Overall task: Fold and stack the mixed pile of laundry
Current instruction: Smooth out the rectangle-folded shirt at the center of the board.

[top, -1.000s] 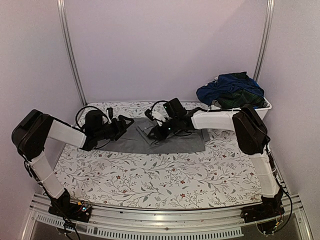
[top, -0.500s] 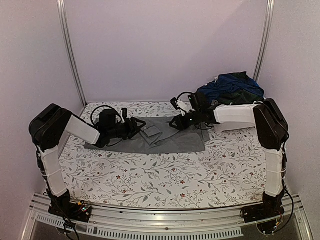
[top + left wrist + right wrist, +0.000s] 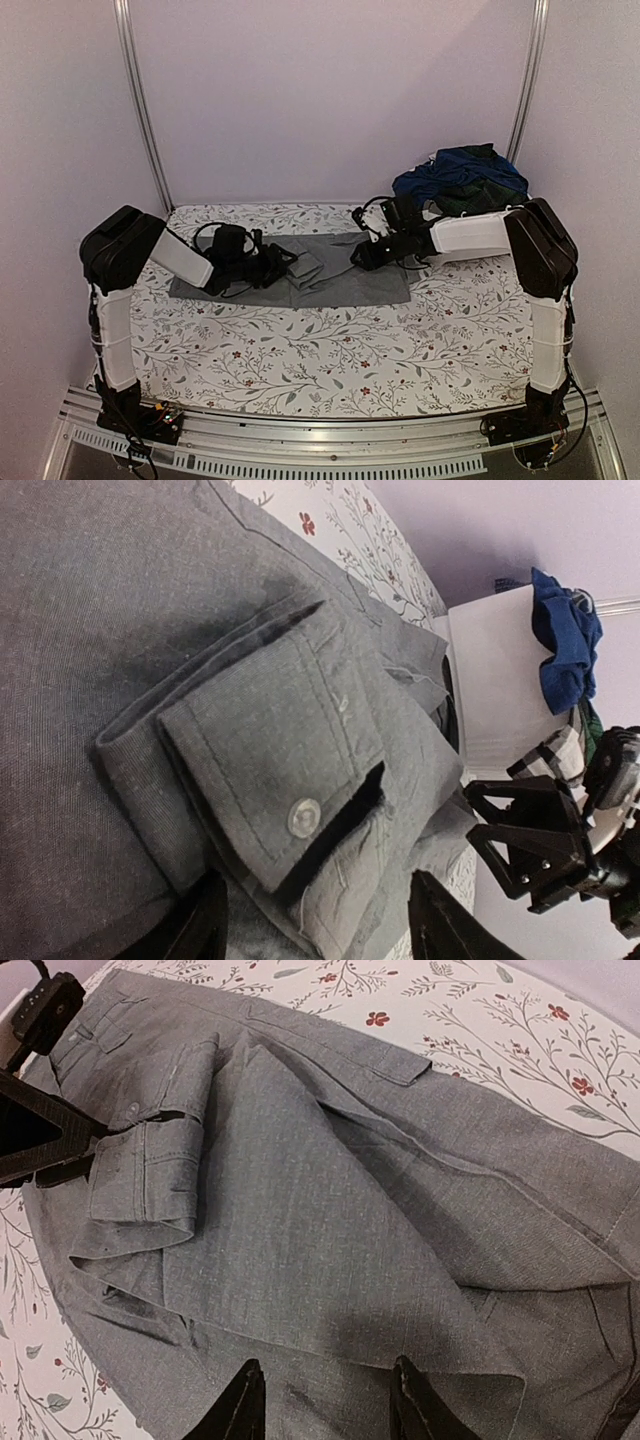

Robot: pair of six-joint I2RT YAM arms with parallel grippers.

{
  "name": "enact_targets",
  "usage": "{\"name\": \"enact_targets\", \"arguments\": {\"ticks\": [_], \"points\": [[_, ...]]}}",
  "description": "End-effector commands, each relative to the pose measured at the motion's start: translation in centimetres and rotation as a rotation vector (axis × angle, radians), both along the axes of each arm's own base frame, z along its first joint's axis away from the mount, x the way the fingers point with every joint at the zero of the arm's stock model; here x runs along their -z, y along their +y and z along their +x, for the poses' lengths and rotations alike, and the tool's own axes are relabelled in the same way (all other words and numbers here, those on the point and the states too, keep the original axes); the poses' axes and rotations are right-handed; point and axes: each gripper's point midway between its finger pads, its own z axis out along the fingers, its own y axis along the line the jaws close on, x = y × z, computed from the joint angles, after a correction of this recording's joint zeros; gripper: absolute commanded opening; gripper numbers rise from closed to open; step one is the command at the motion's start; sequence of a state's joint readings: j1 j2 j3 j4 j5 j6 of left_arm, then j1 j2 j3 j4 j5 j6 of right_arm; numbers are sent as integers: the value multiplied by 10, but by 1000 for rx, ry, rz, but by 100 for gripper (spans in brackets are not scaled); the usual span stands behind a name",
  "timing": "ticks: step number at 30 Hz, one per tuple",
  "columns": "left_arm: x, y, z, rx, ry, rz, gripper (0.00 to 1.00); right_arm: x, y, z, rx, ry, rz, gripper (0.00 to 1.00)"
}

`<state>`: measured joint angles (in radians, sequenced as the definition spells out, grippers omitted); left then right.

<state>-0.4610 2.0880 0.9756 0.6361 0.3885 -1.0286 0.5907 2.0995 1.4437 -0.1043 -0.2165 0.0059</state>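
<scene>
A grey shirt (image 3: 340, 278) lies spread flat at the back middle of the table, one sleeve folded over it with a buttoned cuff (image 3: 290, 780). My left gripper (image 3: 285, 266) sits low at the shirt's left part. In the left wrist view its jaws (image 3: 320, 930) stand apart on either side of that cuff. My right gripper (image 3: 362, 254) hovers over the shirt's right part, open, with flat grey cloth (image 3: 330, 1260) below its fingertips (image 3: 245, 1405). A navy garment (image 3: 455, 170) and a dark green plaid one (image 3: 480, 195) are heaped in the bin.
The white plastic bin (image 3: 530, 212) stands at the back right corner, against the right arm's elbow. A floral cloth (image 3: 330, 360) covers the table. Metal frame posts (image 3: 140, 110) rise at the back left and back right.
The left gripper slid right along the shirt up to the folded cuff and its jaws narrowed. The right gripper drew back from the shirt's middle toward its right side.
</scene>
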Motion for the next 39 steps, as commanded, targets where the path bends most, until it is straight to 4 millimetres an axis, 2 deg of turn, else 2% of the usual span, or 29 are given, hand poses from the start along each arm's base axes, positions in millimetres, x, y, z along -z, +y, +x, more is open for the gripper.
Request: {"name": "enact_targets", "arguments": {"ticks": [1, 5, 8, 9, 16, 17, 19, 22, 25, 26, 30, 33, 39], "points": [[10, -6, 2, -7, 34, 0, 62, -10, -9, -1, 45, -11, 5, 41], [7, -11, 8, 0, 23, -15, 61, 4, -17, -6, 64, 16, -19, 41], [0, -16, 13, 16, -1, -29, 54, 9, -21, -10, 77, 28, -27, 41], [-2, -18, 14, 21, -6, -33, 50, 10, -23, -11, 83, 30, -32, 41], [-22, -16, 21, 32, -53, -26, 4, 16, -39, -21, 119, 39, -58, 41], [-25, -13, 22, 28, -55, -20, 0, 17, -42, -21, 125, 39, -61, 41], [-32, -4, 24, 29, -58, 0, 0, 21, -47, -22, 135, 47, -68, 41], [-46, 21, 24, 25, -73, 71, 0, 28, -52, -23, 146, 64, -76, 41], [-51, 52, 20, 44, -67, 220, 0, 34, -56, -23, 156, 79, -82, 40], [-59, 63, 21, 47, -86, 265, 0, 37, -56, -23, 157, 84, -85, 40], [-62, 109, 11, 46, -87, 334, 0, 43, -59, -22, 166, 99, -89, 40], [-52, 139, 2, 50, -52, 410, 0, 46, -60, -21, 176, 110, -88, 40], [-32, 174, -18, 30, 4, 618, 0, 51, -64, -18, 193, 126, -91, 40]]}}
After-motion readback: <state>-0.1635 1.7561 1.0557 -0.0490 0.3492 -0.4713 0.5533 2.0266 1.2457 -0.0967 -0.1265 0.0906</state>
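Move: The shirt's turned-up sleeve cuff lies about 4 cm to the left gripper's right, level with it in reach and some 2 cm below; the shirt's near left corner is roughly 27 cm left and 8 cm back. From the right gripper, aim for the shirt's near right corner, about 11 cm right, 8 cm back and 5 cm lower; the cuff lies some 14 cm to that gripper's left, level in reach, 4 cm below. Nudge the left gripper forward and slightly right into the cuff, shut the fingers to pinch it, then pull it left about 15 cm, arching up and starting down again with a 25-degree roll, left side rising. Meanwhile bring the right gripper right and back towards the near right corner, lowering it about 4 cm onto the shirt's right half, then keep it low there, opening unchanged. ##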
